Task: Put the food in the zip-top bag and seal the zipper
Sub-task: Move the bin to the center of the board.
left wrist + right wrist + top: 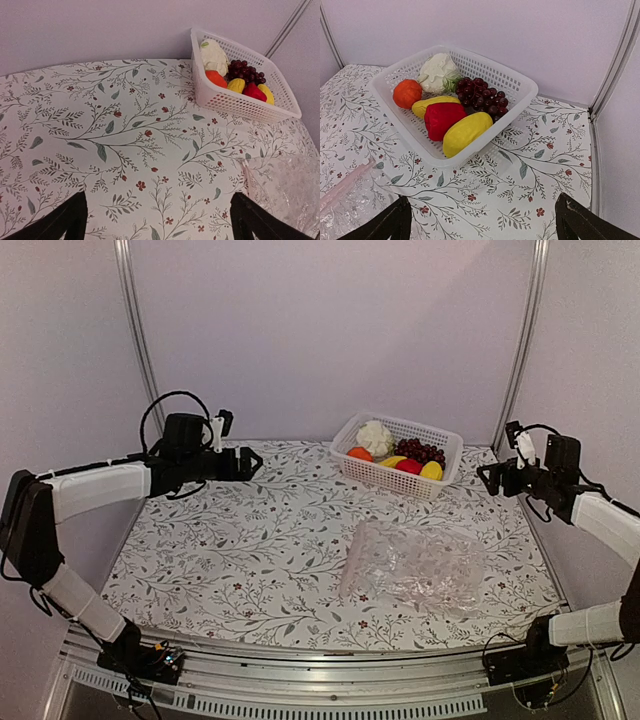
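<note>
The food lies in a white lattice basket (pixel 392 480) at the back right: white cauliflower (pixel 375 435), orange fruit (pixel 360 453), purple grapes (pixel 420 451), a red piece (pixel 408 466) and yellow pieces (pixel 431 470). The right wrist view shows the same pieces, cauliflower (pixel 437 72) and grapes (pixel 482 95) among them. The clear zip-top bag (pixel 412 566) lies flat and empty in front of the basket, its zipper (pixel 350 558) along the left edge. My left gripper (pixel 255 464) hovers open at the back left. My right gripper (pixel 483 476) hovers open just right of the basket.
A floral cloth (pixel 230 550) covers the table. Aluminium frame posts (pixel 135 330) stand at both back corners against pale walls. The metal front rail (pixel 320 670) carries both arm bases. The basket wall (pixel 235 102) sits close to the back edge.
</note>
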Motion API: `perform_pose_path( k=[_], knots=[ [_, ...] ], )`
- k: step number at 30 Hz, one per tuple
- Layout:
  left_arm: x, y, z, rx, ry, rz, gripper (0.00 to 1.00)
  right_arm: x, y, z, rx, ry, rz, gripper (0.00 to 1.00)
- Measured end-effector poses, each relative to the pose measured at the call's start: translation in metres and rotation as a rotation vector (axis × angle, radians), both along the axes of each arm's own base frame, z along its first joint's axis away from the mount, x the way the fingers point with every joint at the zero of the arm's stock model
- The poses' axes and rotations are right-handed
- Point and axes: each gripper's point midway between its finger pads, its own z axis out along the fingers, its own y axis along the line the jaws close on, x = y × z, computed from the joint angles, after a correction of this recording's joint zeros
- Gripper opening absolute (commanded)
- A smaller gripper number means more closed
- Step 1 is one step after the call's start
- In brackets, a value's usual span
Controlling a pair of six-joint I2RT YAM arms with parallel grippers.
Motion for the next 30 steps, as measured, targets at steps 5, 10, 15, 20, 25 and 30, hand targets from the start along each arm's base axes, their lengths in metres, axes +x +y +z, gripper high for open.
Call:
perform_pose_path(
  k=[5,10,15,20,25,30],
  knots=[
    [-0.006,-0.014,0.001,-0.006,0.012,-0.046,1.0,-0.002,0.007,-0.005,-0.018,0.005,0.06,0.98],
    [-0.01,-0.027,0.008,-0.026,0.018,-0.1,1.0,-0.008,0.018,-0.012,-0.07,0.015,0.159,0.86],
    [-0.015,-0.031,0.007,-0.031,0.031,-0.121,0.99,0.002,0.042,-0.009,-0.131,0.048,0.265,0.76],
    [-0.018,-0.035,0.007,-0.035,0.042,-0.14,0.98,0.02,0.089,0.009,-0.207,0.036,0.384,0.5],
    [-0.021,-0.036,0.006,-0.037,0.052,-0.149,0.98,0.045,0.135,0.013,-0.232,0.085,0.506,0.48],
    [-0.023,-0.037,0.009,-0.042,0.05,-0.153,0.98,0.071,0.164,-0.017,-0.247,0.195,0.565,0.52]
  ],
)
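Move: The bin lies ahead and to the left of the right hand, its middle about 16 cm farther out, 15 cm left and 12 cm below. Inside, the yellow fruit sits some 12 cm ahead and 9 cm left of that hand, the grapes about 18 cm ahead and 12 cm left. The flat zip-top bag is about 14 cm back and 15 cm left. From the left hand, the bin is roughly 15 cm ahead and 30 cm to the right. The right hand heads for the near right part of the bin. After a small dip back it swings about 16 cm left and 7 cm forward, turning some 30 degrees counter-clockwise, rolling its left side down and tipping its fingers lower, sinking at the very end. Its empty fingers narrow from wide open to about half. The left hand, still open, eases about 4 cm right and slightly back; neither hand visibly touches the bin. ##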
